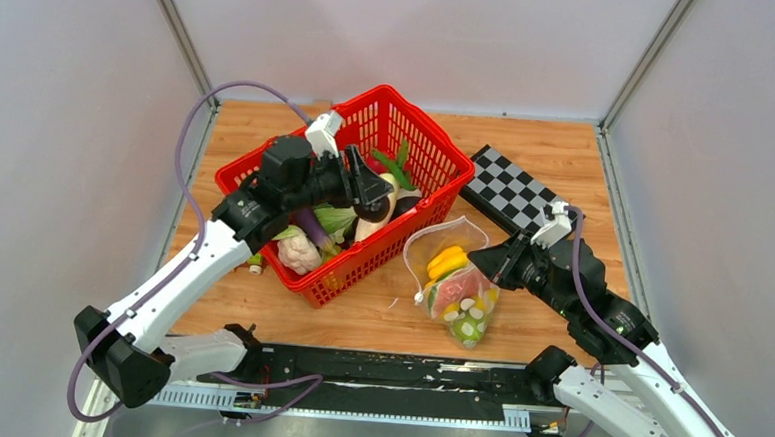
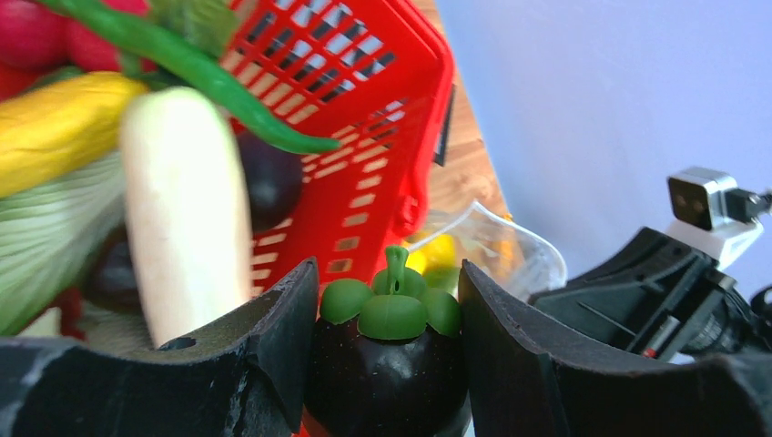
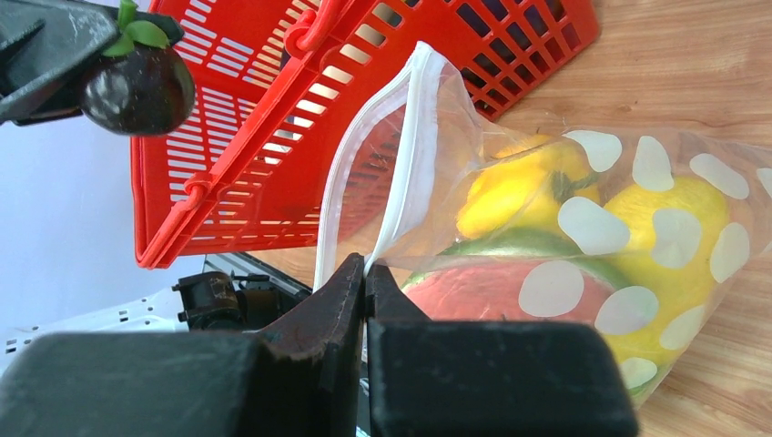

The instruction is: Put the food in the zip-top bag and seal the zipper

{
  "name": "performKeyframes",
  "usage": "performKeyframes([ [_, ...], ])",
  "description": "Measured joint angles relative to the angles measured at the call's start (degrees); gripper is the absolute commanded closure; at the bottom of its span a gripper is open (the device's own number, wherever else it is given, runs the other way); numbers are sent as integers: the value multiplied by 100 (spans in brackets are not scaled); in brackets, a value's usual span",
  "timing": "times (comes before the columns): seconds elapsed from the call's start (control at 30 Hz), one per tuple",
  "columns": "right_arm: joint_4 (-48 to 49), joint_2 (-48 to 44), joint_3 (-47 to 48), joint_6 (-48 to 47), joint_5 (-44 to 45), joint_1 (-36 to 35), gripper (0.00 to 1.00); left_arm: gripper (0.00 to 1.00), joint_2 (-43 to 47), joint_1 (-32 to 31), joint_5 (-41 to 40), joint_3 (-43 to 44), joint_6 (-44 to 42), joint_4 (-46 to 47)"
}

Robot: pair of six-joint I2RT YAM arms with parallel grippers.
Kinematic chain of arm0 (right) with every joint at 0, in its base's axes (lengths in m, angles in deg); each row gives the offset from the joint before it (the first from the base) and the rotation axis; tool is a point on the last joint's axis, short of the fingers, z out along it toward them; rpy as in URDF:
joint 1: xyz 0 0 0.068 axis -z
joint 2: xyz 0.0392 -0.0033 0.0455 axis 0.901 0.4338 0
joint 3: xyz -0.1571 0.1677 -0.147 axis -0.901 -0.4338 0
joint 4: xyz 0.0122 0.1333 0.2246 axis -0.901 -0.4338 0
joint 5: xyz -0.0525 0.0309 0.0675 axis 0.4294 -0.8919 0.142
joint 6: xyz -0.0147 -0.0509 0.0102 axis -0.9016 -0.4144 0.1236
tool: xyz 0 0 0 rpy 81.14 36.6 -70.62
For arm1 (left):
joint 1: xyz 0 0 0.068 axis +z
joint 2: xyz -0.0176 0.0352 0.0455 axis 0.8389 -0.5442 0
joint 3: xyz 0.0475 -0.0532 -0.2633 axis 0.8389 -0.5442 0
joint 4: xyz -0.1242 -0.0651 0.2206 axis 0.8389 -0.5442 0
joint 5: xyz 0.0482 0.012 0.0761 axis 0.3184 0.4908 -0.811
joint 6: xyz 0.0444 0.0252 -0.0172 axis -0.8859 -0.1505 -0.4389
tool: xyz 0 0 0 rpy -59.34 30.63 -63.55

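Observation:
My left gripper (image 2: 388, 268) is shut on a dark toy mangosteen (image 2: 387, 364) with a green cap, held in the air above the red basket's near-right side (image 1: 372, 200). This fruit also shows at the top left of the right wrist view (image 3: 137, 86). The zip-top bag (image 1: 456, 272) lies on the wood right of the basket, mouth open toward the basket. It holds yellow food (image 3: 519, 187) and a pink-red slice (image 3: 473, 291). My right gripper (image 3: 366, 269) is shut on the mouth edge by the white zipper (image 3: 401, 173), lifting it.
The red basket (image 1: 437, 146) at centre holds more food: a white radish (image 2: 187, 209), a green chilli (image 2: 218, 82), a cauliflower (image 1: 299, 252). A black-and-white checkerboard (image 1: 510, 190) lies behind the bag. White walls close the sides and back.

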Motion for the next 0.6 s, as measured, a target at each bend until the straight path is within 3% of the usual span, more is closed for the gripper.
performKeyframes([
  [0.23, 2, -2, 0, 0, -2, 0, 97, 69, -175, -828, 101, -334, 313, 844],
  [0.6, 7, -90, -2, 0, -50, 0, 97, 65, -1161, -1891, 90, -332, 269, 1786],
])
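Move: The bag's open mouth, where the left hand is taking the dark round fruit, lies about 16 cm to its right, 7 cm back and 8 cm below. The yellow pepper inside the bag is some 16 cm right, 8 cm back and 17 cm down; the red basket's middle is roughly 7 cm left, 7 cm ahead and 22 cm below. From the right hand, which already holds the bag's rim, the mouth's middle is about 7 cm left, 4 cm ahead, nearly level. The dark fruit, still gripped by its sides in the left fingers, is carried briskly about 13 cm to the right and some 6 cm back, out from over the basket towards the bag's open mouth, sinking 3–4 cm mostly near the end. The left wrist swings clockwise about 20 degrees on the way. The right hand stays put, keeping its pinch on the rim. ##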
